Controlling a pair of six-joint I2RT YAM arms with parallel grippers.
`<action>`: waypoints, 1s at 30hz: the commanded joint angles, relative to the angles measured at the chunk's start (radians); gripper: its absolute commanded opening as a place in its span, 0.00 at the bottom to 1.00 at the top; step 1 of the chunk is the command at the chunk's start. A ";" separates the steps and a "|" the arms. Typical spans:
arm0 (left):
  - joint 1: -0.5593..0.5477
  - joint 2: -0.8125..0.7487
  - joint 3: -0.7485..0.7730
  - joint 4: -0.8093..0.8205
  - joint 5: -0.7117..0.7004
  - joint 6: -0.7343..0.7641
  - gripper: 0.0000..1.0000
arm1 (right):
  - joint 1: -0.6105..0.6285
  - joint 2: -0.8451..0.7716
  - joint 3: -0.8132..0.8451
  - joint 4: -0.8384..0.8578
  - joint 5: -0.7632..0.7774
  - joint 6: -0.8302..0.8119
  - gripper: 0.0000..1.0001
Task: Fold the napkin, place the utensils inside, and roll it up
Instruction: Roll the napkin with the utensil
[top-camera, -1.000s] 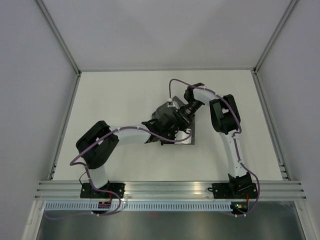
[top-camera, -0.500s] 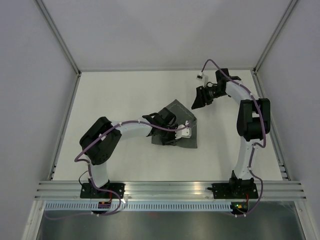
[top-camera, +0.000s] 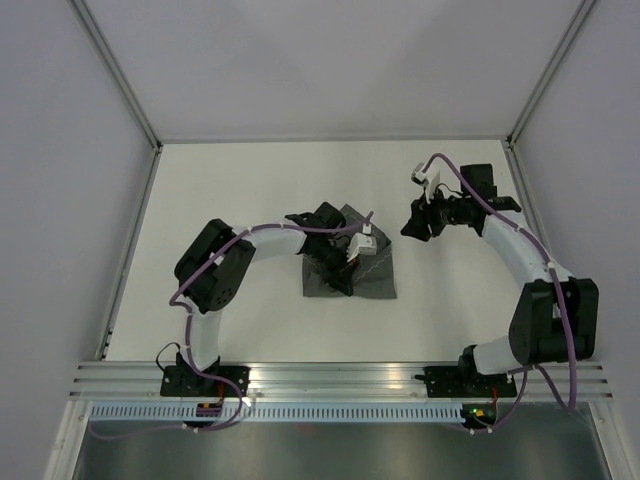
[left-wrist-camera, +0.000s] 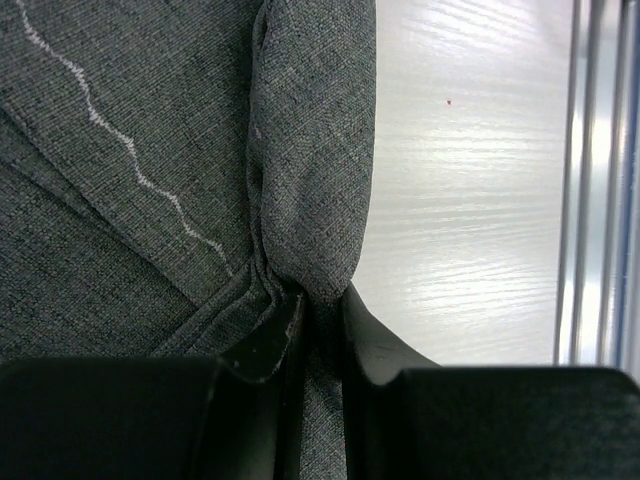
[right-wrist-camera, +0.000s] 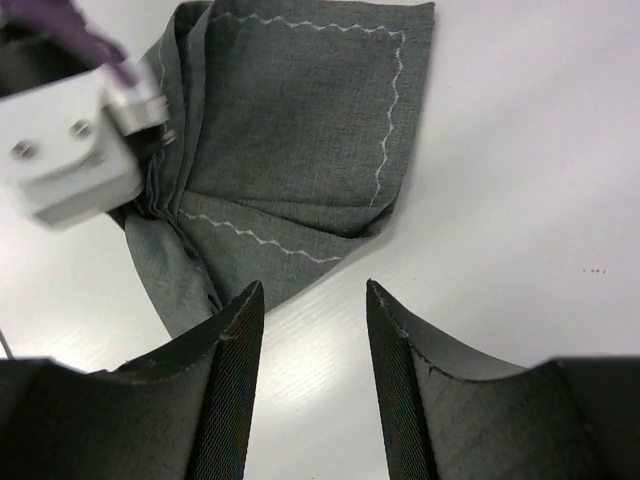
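Observation:
The dark grey napkin lies crumpled and partly folded at the table's middle. My left gripper is shut on a bunched fold of the napkin, the cloth pinched between both fingers. My right gripper is open and empty, held a little to the right of the napkin, above the bare table. The napkin's light zigzag stitching shows in both wrist views. The utensils are not in view in any frame.
The white table is bordered by metal rails, with one rail showing at the right of the left wrist view. Grey walls enclose the back and sides. The left wrist's white camera block hangs over the napkin's upper right part.
My right arm has swung away from the napkin to the right and risen above the table beside it. My left gripper has turned and shifted slightly on the napkin, which now lies more spread.

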 joint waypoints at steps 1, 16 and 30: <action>0.019 0.073 0.029 -0.111 0.134 -0.061 0.02 | 0.056 -0.122 -0.107 0.048 0.025 -0.190 0.51; 0.060 0.191 0.112 -0.183 0.205 -0.134 0.02 | 0.580 -0.285 -0.434 0.202 0.386 -0.226 0.53; 0.073 0.227 0.133 -0.214 0.206 -0.145 0.02 | 0.797 -0.102 -0.454 0.397 0.661 -0.184 0.56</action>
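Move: Near the napkin's near edge, the roll's middle lies about 13 cm back, 15 cm left and 13 cm below the right hand; the left gripper stands right at it, and the left fingers already pinch it. From the right hand, the napkin's near right corner is some 14 cm back and 5 cm left, down on the table, while its far corner is roughly 11 cm ahead and 16 cm left. Swinging in from the right, the half-open right hand first draws back, then goes left and down, about 14 cm back and 12 left in all, to the roll just right of the left fingers, turning counter-clockwise and tipping its fingers further down. The left hand keeps its pinch, twisting the roll forward some 25 degrees as it eases slightly back. ##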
